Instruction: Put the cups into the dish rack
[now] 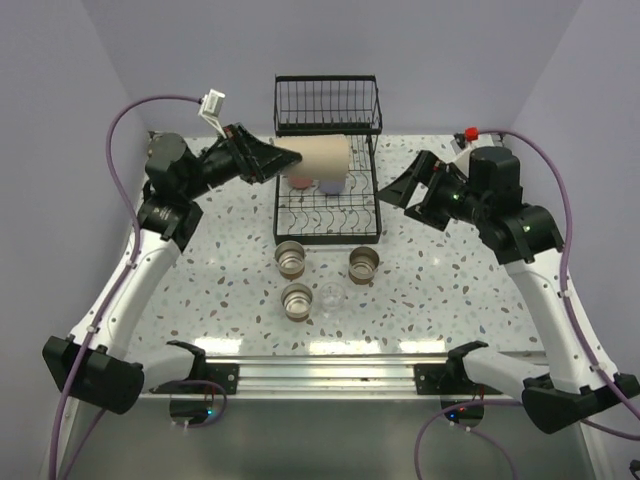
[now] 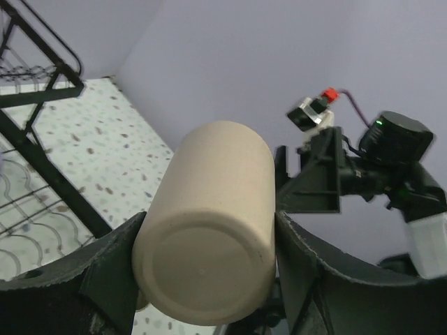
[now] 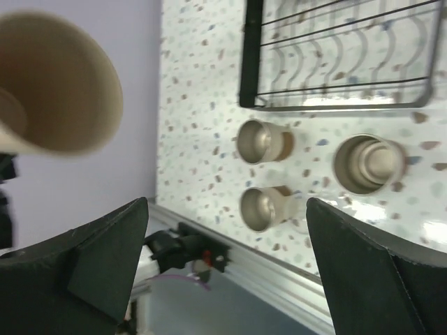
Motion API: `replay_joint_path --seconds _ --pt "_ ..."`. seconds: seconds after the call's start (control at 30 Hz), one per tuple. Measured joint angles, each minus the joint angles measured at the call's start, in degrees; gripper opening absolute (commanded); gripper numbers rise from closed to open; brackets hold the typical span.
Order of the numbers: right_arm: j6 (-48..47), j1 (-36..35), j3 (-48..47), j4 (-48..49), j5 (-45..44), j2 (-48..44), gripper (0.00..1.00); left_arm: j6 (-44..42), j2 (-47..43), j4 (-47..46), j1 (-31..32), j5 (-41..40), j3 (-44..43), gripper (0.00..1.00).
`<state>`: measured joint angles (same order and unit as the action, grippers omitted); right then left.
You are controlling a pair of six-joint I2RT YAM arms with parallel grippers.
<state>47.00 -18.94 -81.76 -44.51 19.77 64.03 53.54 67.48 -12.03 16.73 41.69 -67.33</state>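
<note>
My left gripper is shut on a beige cup, held on its side above the black wire dish rack, base toward the wrist. Its open mouth faces my right gripper, which hangs open and empty just right of the rack. A coral-pink cup and a lavender cup sit in the rack tray below the beige one. Three brown cups and a clear cup stand on the table before the rack.
The rack's upright basket rises at its far end against the back wall. Purple walls close in the left, right and back. A metal rail runs along the near table edge between the arm bases.
</note>
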Motion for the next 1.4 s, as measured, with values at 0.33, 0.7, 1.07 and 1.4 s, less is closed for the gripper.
replay_joint_path --seconds 0.33,0.7,1.07,1.4 --pt "-8.85 0.0 -0.48 -10.71 -9.25 -3.3 0.98 -22.36 12.96 35.63 0.72 -21.51 -19.87 0.0" --pt "-12.31 0.0 1.36 -13.77 -11.19 -4.09 0.98 -32.09 34.25 50.86 8.17 -42.75 -36.61 0.0" --pt "-14.1 0.0 4.55 -15.61 -11.5 -6.47 0.98 -34.38 43.87 54.25 8.83 -51.21 -40.76 0.0" --pt "-15.23 0.0 5.31 -16.15 -11.47 -5.31 0.98 -35.67 50.31 55.12 9.94 -53.75 -44.72 0.0"
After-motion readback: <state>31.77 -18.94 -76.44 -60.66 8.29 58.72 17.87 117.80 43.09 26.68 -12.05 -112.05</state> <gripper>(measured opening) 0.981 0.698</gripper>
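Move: The left hand, already holding the beige cup with its mouth to the right, has its rack spot about 20 cm ahead, 2 cm to the left and some 32 cm below. The pink cup stands about 7 cm beyond that spot; the purple cup is about 5 cm beyond it and 8 cm to its right. From the empty right hand the spot lies roughly 22 cm ahead, 21 cm left and 25 cm down. Bring the left gripper down about 26 cm and forward nearly 20 cm into the rack's left side, turning the wrist some 75 degrees so the beige cup swings mouth down in front of the pink cup; keep the fingers closed on the cup. Meanwhile, draw the open right gripper down, right and back, away from the rack. ##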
